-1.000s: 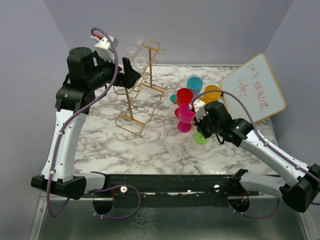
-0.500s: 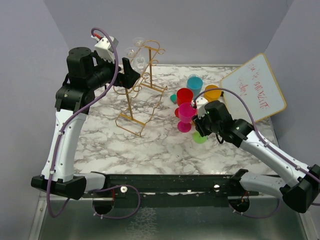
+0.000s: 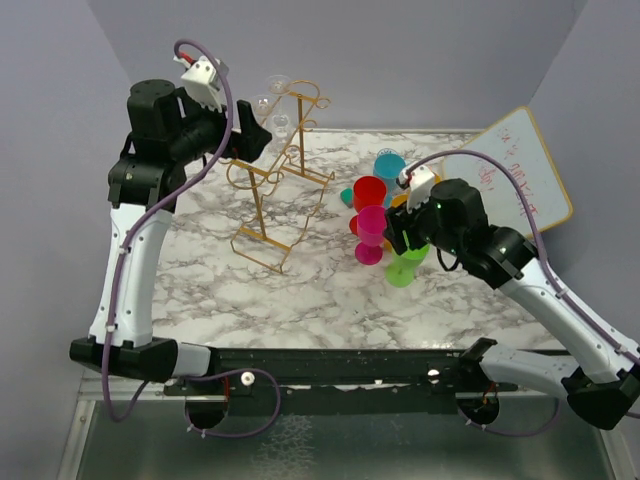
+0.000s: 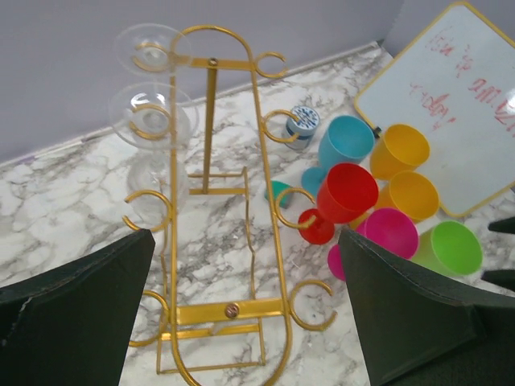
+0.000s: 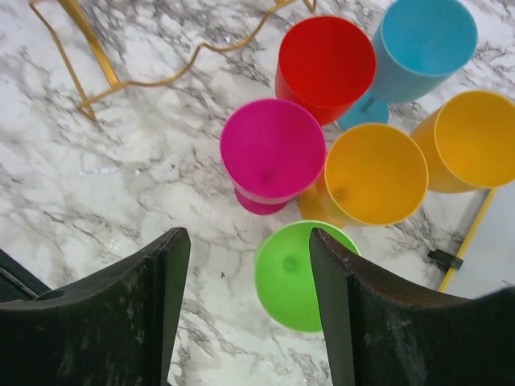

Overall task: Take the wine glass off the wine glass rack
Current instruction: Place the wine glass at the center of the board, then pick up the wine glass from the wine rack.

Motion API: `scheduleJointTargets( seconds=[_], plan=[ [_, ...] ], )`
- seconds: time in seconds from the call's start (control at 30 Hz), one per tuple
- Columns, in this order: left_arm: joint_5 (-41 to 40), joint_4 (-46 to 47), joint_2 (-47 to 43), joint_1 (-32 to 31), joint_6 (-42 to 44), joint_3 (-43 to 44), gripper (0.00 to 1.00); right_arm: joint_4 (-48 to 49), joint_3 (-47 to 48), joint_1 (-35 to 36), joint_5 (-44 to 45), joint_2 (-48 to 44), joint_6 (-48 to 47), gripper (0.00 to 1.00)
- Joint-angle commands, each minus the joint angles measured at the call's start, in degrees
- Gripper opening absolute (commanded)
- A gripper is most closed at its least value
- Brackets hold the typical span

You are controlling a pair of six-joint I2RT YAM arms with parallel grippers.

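Observation:
The wine glass rack (image 3: pixel 262 205), a gold wire stand with scroll hooks, stands at the back left of the marble table. Clear wine glasses (image 3: pixel 262 103) hang upside down from the hooks on its left side. In the left wrist view the rack (image 4: pixel 232 310) runs up the middle, with a clear wine glass (image 4: pixel 153 117) at the upper left. My left gripper (image 3: pixel 256 140) hovers beside the rack's upper arms, open and empty (image 4: pixel 245 314). My right gripper (image 3: pixel 405 235) is open above a green goblet (image 5: pixel 302 277) and holds nothing (image 5: pixel 249 305).
Coloured plastic goblets cluster right of the rack: red (image 5: pixel 326 60), pink (image 5: pixel 272 149), blue (image 5: pixel 426 40) and two orange ones (image 5: pixel 374 173). A whiteboard (image 3: pixel 510 175) leans at the far right. A small blue-and-white roll (image 4: pixel 304 121) lies behind the goblets.
My right gripper has opened and lifted away from the green goblet; the goblet stands on the table. The left arm has shifted slightly up and left.

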Motion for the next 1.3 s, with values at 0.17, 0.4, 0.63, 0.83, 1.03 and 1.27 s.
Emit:
scheduleJointTargets(
  seconds=[0.17,0.4,0.63,0.83,1.03,1.27],
  plan=[
    [6.3,1.5,10.1,10.7,-2.4,10.6,0.99,0.0,8.7,0.2,-5.0,5.2,10.7,0.67],
    [12.8,8.2,13.6,16.3,-7.1,8.8,0.98,4.7,10.8,0.2,-8.7,5.8,12.8,0.68],
    [18.8,17.0,19.2,17.5,-18.3,10.0,0.89,5.2,11.2,0.2,-7.5,6.4,14.1,0.69],
    [24.6,23.4,23.8,17.7,-22.4,10.6,0.87,4.9,10.0,0.2,-5.8,4.7,15.1,0.69],
    [25.2,26.6,28.8,17.6,-26.9,12.8,0.81,3.6,9.9,0.2,-3.3,4.5,15.4,0.69],
    [28.0,26.9,34.0,16.6,-28.9,17.0,0.75,2.5,10.5,0.2,-2.1,4.9,17.0,0.69]
  ],
)
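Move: About 16 cm ahead of the left hand, 2 cm to its right and some 12 cm below, hangs the nearer clear glass; the farther one is 5 cm beyond it and 4 cm to its right. The rack's middle is about 12 cm ahead of the hand and 7 cm right. From the right hand, the nearer clear glass is roughly 27 cm ahead and 28 cm left; the standing green glass is 2 cm right, 13 cm below, the magenta one 6 cm ahead and 6 cm left. Swinging around the rack's left side towards the nearer clear glass, the empty left hand goes forward about 17 cm, bearing left for the first half, then easing slightly back right and sinking; it rolls some 25 degrees, left side down, and its fingers narrow by a fifth. The right hand, already open, rises 6 cm and shifts 4 cm left, away from the green glass, fingers kept open. ##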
